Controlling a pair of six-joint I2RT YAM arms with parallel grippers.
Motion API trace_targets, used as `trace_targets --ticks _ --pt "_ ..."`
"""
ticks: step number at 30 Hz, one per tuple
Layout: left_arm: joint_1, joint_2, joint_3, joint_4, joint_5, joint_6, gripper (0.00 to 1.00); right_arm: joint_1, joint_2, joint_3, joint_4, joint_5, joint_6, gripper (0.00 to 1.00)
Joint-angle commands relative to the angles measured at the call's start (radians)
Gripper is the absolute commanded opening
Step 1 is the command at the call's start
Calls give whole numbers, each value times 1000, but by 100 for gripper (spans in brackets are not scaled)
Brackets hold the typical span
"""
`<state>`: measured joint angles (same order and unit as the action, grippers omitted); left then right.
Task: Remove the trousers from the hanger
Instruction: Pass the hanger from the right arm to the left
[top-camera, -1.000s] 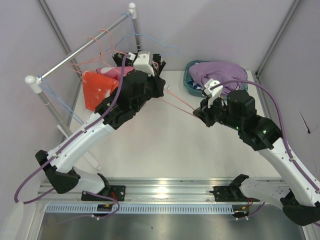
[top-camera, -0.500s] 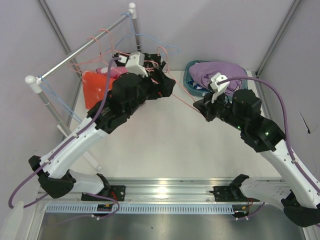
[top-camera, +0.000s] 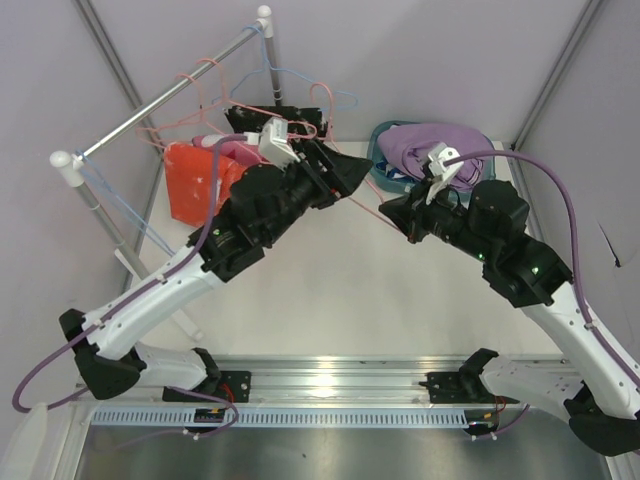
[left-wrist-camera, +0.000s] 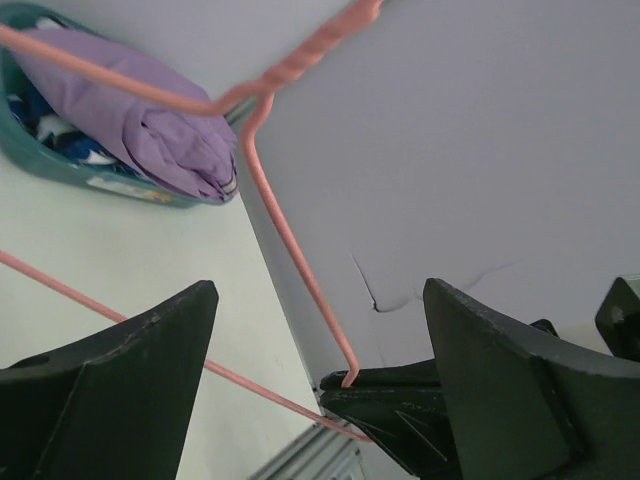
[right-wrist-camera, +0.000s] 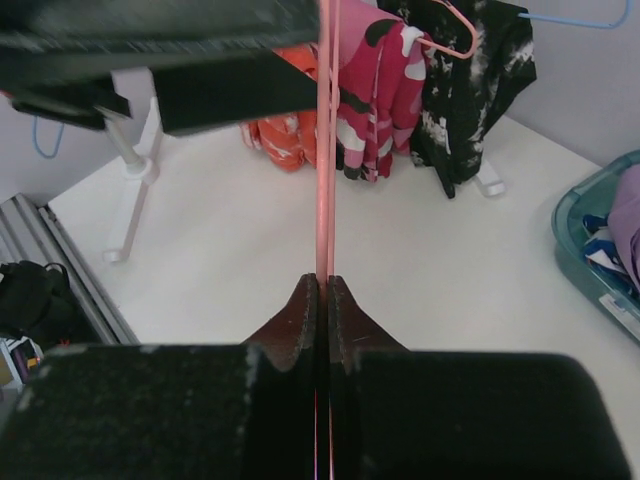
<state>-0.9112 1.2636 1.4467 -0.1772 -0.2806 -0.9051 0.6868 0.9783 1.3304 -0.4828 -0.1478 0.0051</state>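
A bare pink wire hanger (top-camera: 365, 205) is pinched at one corner by my right gripper (top-camera: 387, 208), which is shut on the hanger (right-wrist-camera: 323, 200). My left gripper (top-camera: 350, 172) stands open, and the hanger's wire (left-wrist-camera: 290, 250) runs between its jaws without touching them. Orange trousers (top-camera: 195, 180), pink-magenta trousers (right-wrist-camera: 375, 80) and black speckled trousers (right-wrist-camera: 475, 70) hang on the rack. Lavender trousers (top-camera: 440, 145) lie on top in the teal basket (top-camera: 380, 165), over a blue-patterned pair (left-wrist-camera: 30, 110).
The rack's rail (top-camera: 160, 100) crosses the back left on white posts (top-camera: 68, 165), with blue and pink hangers (top-camera: 300, 75) on it. Grey walls close in the back and sides. The metal base rail (top-camera: 320, 380) runs along the near edge.
My left gripper has opened and swung right, away from the rack, towards the right gripper. The right gripper has shifted a little back and left with the hanger.
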Motion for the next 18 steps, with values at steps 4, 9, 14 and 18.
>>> trace_targets --ticks 4,9,14,18 --pt "-31 74 26 110 -25 -109 72 23 -49 -22 122 -38 56 0" --pt "-40 129 87 137 -43 -109 32 31 -52 -25 96 -12 61 0" --pt "-55 134 159 52 -91 -77 0 31 -67 -16 78 -22 90 21" --pt "-55 79 164 -82 -112 -86 0 31 -44 86 -9 -4 116 55"
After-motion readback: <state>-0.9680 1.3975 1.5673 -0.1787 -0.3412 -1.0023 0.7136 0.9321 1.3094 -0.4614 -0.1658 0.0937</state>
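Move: Just off the left hand's open fingers, about 4 cm to the right, 1 cm ahead and level with them, is the empty pink hanger's shoulder, right below its neck. That grip spot lies roughly 5 cm ahead, 5 cm left and 4 cm above the right hand, which still pinches the hanger lower down. From the left hand, the basket with the purple trousers is some 28 cm ahead, 27 cm right and 38 cm below; black trousers hang about 20 cm ahead, 15 cm left and 12 cm lower. Slipping about 5 cm to the right, the left hand dips roughly 2 cm and comes back up while its fingers shut on the hanger's shoulder just under the neck, then eases 1 cm back left. Only once they have closed does the right hand open to about half, having drawn some 2 cm back and 1 cm up. ##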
